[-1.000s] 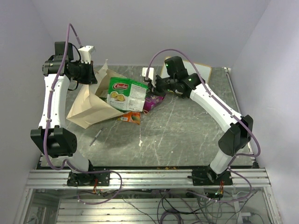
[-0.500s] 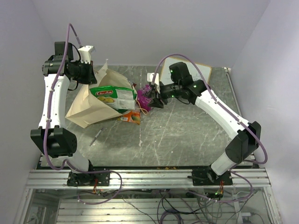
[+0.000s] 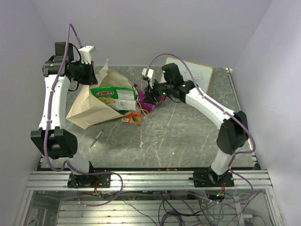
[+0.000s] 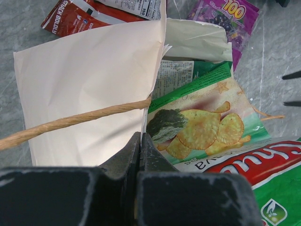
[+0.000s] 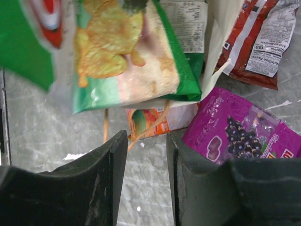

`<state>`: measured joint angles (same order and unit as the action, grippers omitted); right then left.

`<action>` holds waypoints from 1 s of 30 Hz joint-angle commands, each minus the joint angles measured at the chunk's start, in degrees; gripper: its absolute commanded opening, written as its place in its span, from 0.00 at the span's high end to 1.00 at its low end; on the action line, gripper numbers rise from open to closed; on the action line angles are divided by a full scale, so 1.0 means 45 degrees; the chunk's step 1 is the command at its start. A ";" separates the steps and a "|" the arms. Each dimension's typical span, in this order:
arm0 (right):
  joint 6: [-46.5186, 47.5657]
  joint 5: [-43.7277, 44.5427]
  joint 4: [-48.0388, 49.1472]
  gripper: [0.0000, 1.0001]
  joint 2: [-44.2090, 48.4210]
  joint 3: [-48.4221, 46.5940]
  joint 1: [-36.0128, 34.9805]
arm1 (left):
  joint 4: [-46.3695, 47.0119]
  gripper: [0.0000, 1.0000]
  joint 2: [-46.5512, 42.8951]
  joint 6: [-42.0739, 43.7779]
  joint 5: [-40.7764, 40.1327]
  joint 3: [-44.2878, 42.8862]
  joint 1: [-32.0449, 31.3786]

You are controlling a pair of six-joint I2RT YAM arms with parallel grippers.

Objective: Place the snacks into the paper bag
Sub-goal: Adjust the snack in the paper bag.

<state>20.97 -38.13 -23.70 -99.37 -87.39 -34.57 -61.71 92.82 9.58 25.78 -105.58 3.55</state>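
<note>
The cream paper bag (image 3: 89, 107) leans on the table at the left. My left gripper (image 4: 141, 139) is shut on the bag's top edge and holds the mouth up. A green-and-white snack packet (image 3: 114, 97) lies half inside the mouth, chips printed on it (image 4: 207, 125). My right gripper (image 5: 146, 141) is open with nothing between its fingers, well above the table just right of the bag. A purple packet (image 5: 237, 129) lies below its right finger, and an orange packet (image 5: 155, 123) lies ahead. A red packet (image 5: 254, 40) lies behind the bag.
A framed whiteboard (image 3: 195, 73) lies at the back right. A thin pen (image 3: 97, 138) rests in front of the bag, with a small white scrap (image 3: 141, 144) nearby. The bag's cord handle (image 4: 70, 121) hangs across its side.
The right gripper let go of the green-and-white packet, which dropped flat into the bag's mouth. The gripper opened and moved down toward the purple packet. The left arm held still.
</note>
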 commanded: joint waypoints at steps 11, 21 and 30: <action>-0.1267 0.0988 -0.0060 0.74 -0.2653 -0.2542 -0.0514 | 0.0544 0.93 -0.0118 -0.0116 0.0199 -0.0161 0.0076; -0.1335 0.1239 -0.0470 0.78 -0.3483 -0.3436 -0.1154 | 0.0594 0.93 -0.0157 -0.0135 0.0156 -0.0034 0.0072; -0.1259 0.1947 -0.0794 0.80 -0.4022 -0.4377 -0.1141 | 0.0590 0.93 -0.0157 -0.0161 0.0154 -0.0043 0.0081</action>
<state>14.90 -32.82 -25.30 -116.92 -104.20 -39.81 -61.56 92.82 9.10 25.96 -105.58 3.55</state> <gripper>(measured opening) 0.203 0.076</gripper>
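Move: The green chips bag, lying in the paper bag's mouth, has its middle about 16 cm left of the right hand, 3 cm ahead and 8 cm lower. Near the way, the purple snack bag lies on the table some 8 cm ahead and level sideways, and the orange packet 8 cm left and 3 cm back, both roughly 20 cm below. From the left hand the chips bag is about 9 cm right, 3 cm back and 14 cm down. Bring the right gripper to the near end of the green chips bag: first forward and down about 3.5 cm each, then left towards the paper bag's mouth, ending some 7 cm left and 4 cm lower overall. Narrow its fingers to about half their gap on the way without shutting them. Keep the left gripper still, pinching the paper bag's edge. ##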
